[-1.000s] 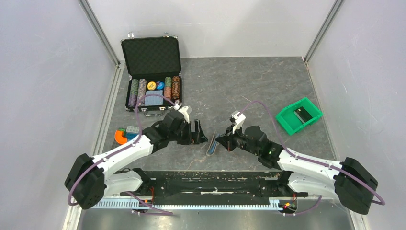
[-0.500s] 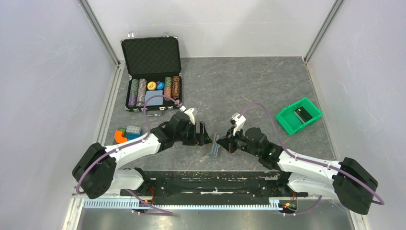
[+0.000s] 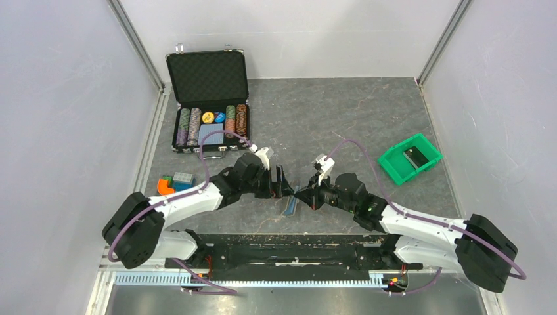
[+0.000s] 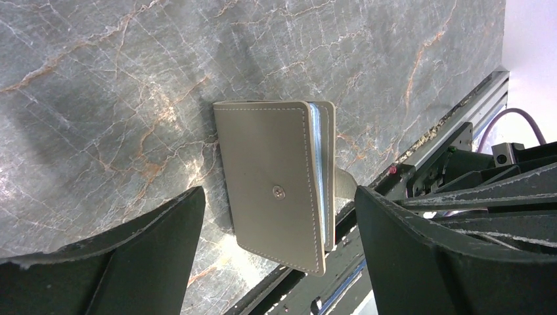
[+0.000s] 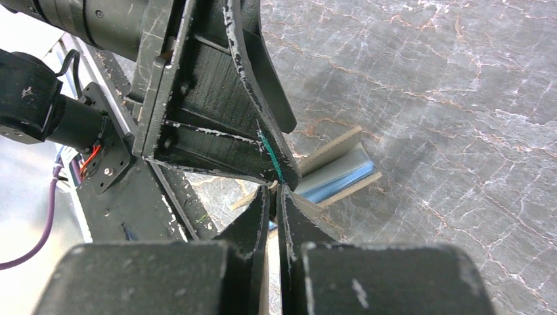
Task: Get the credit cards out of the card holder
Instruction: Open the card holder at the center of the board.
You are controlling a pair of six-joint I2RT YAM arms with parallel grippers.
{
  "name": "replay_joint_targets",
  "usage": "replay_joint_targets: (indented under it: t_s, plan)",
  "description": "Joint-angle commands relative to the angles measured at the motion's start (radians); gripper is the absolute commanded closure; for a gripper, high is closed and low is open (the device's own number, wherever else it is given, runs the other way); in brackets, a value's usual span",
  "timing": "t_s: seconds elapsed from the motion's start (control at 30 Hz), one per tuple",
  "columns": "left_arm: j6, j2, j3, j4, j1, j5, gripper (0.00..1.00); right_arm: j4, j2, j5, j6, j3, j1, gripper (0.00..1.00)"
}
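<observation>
The card holder is a tan wallet, nearly folded shut, tilted up on edge between my two grippers near the table's front. In the left wrist view its snap side faces me, and the pale-blue edges of the credit cards show in the fold. My left gripper is open, with a finger on either side of the holder and not touching it. My right gripper is shut on the holder's tan flap. Beyond its tips are the splayed holder and the cards. From above, the left gripper and right gripper nearly meet.
An open black chip case with rows of chips stands at the back left. A green bin holding a dark item is at the right. Coloured blocks lie at the left. The black base rail runs along the near edge.
My left gripper has swung right and now flanks the card holder, its jaws a little narrower. My right gripper, still shut, has hardly moved.
</observation>
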Motion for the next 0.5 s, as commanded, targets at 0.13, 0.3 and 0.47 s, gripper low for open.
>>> replay_joint_targets:
  t_s: [0.13, 0.3, 0.47]
  plan:
    - [-0.031, 0.002, -0.009, 0.038, -0.004, 0.015, 0.17, 0.045, 0.004, -0.026, 0.016, 0.046, -0.004, 1.00]
    - [-0.028, 0.011, -0.014, 0.013, -0.004, 0.016, 0.34, -0.015, -0.002, 0.018, 0.005, 0.049, -0.006, 1.00]
    - [-0.035, -0.021, -0.057, -0.003, -0.004, -0.013, 0.49, -0.093, -0.042, 0.074, -0.029, 0.026, -0.021, 1.00]
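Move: The card holder stands partly open with its plain front cover facing the left hand, its middle roughly 2 cm back, 1 cm to the right and 3 cm below that open hand. Its closing strap, pinched in the right fingers, is about 4 cm to the left hand's right, 1 cm back and 1 cm lower. From the right hand, the holder's middle lies some 3 cm left, 2 cm back and 3 cm below. The card holder's front cover is what the left fingers narrow across, going from nearly wide open to about half open while the left hand stays almost in place, sinking about 1 cm late on. The right fingers stay shut on the strap, hold nearly still, then ease down about 1 cm and slightly to the right, away from the left hand. Whether the left fingertips touch the cover can't be told. ##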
